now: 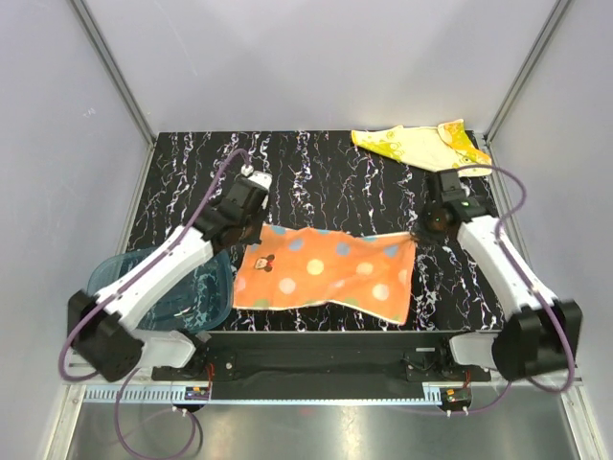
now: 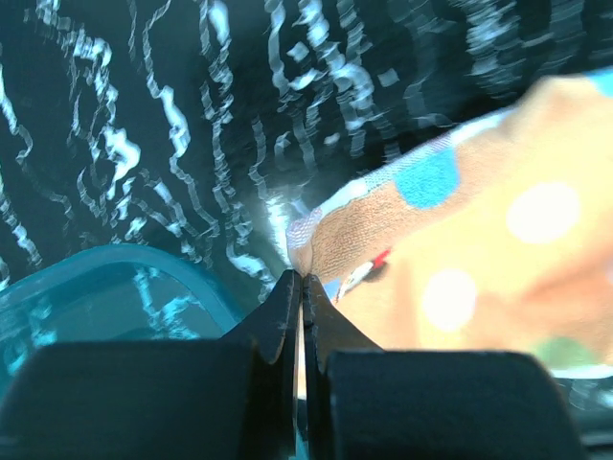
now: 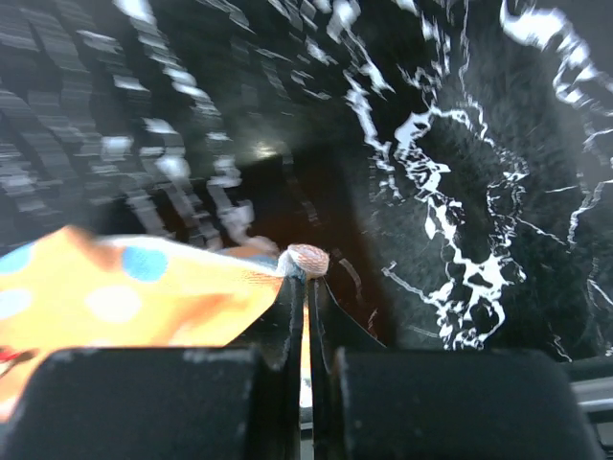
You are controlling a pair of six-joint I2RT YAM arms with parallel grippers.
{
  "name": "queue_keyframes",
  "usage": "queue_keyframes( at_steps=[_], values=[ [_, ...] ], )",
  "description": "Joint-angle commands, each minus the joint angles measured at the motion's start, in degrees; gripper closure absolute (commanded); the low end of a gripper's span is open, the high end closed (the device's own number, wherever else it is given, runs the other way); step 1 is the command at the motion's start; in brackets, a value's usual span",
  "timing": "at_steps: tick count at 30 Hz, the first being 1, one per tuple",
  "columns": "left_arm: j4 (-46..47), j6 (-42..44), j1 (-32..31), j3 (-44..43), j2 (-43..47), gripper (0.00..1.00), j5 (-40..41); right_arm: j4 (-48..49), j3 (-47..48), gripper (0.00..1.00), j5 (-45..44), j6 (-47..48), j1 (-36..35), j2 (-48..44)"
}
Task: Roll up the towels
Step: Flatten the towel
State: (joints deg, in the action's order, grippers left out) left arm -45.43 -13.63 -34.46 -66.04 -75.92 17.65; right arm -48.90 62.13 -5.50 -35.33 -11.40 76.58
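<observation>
The orange-pink towel with pale dots is held up by its far corners over the middle of the black marbled table. My left gripper is shut on its far left corner; in the left wrist view the cloth bunches at the closed fingertips. My right gripper is shut on the far right corner, where a small wad of cloth sticks up between the tips. The yellow and cream towel lies crumpled at the far right of the table.
A translucent teal-blue tray sits at the near left, under the left arm and touching the orange towel's left edge. Its rim shows in the left wrist view. Grey walls close in the table on three sides.
</observation>
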Motion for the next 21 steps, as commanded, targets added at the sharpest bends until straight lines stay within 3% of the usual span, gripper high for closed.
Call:
queue_keyframes(
  at_steps=[1,8,11,17,21],
  values=[
    [3.68,-1.4,-1.31,1.88,8.58,1.0,-4.2,-7.16,4.31,1.0,-2.76,1.84,-0.03,-8.27],
    [3.6,-4.12,-2.19,3.99,20.45,1.0,-13.33,-13.67,8.27,1.0,-10.39,2.37,-0.11,-24.52],
    [2.98,-6.31,-2.19,4.25,22.83,1.0,-15.79,-16.48,9.32,1.0,-14.61,2.37,-0.03,-27.09],
    [2.36,-9.13,-2.11,2.24,16.17,1.0,-13.79,-14.21,10.64,1.0,-18.32,3.42,-0.03,-16.68],
    [3.86,-8.79,0.17,-0.48,3.89,1.0,-14.13,-6.84,12.75,1.0,-18.24,5.53,2.07,-4.97]
  ],
)
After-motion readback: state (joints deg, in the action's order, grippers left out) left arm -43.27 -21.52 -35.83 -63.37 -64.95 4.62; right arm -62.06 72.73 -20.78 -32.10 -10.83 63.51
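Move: Both hands already hold the orange towel's far corners, with its near edge on the table. The towel's middle lies about 15 cm right, 6 cm back and 12 cm below the left hand; from the right hand, 18 cm left, 6 cm back and 9 cm down. The blue tub is some 24 cm left, 8 cm back and 13 cm below the left hand; the yellow towel about 28 cm ahead, 7 cm right and 12 cm below the right hand. Still pinching the towel's corners, both hands swing up 8 to 14 cm, back and right, then down and forward. ##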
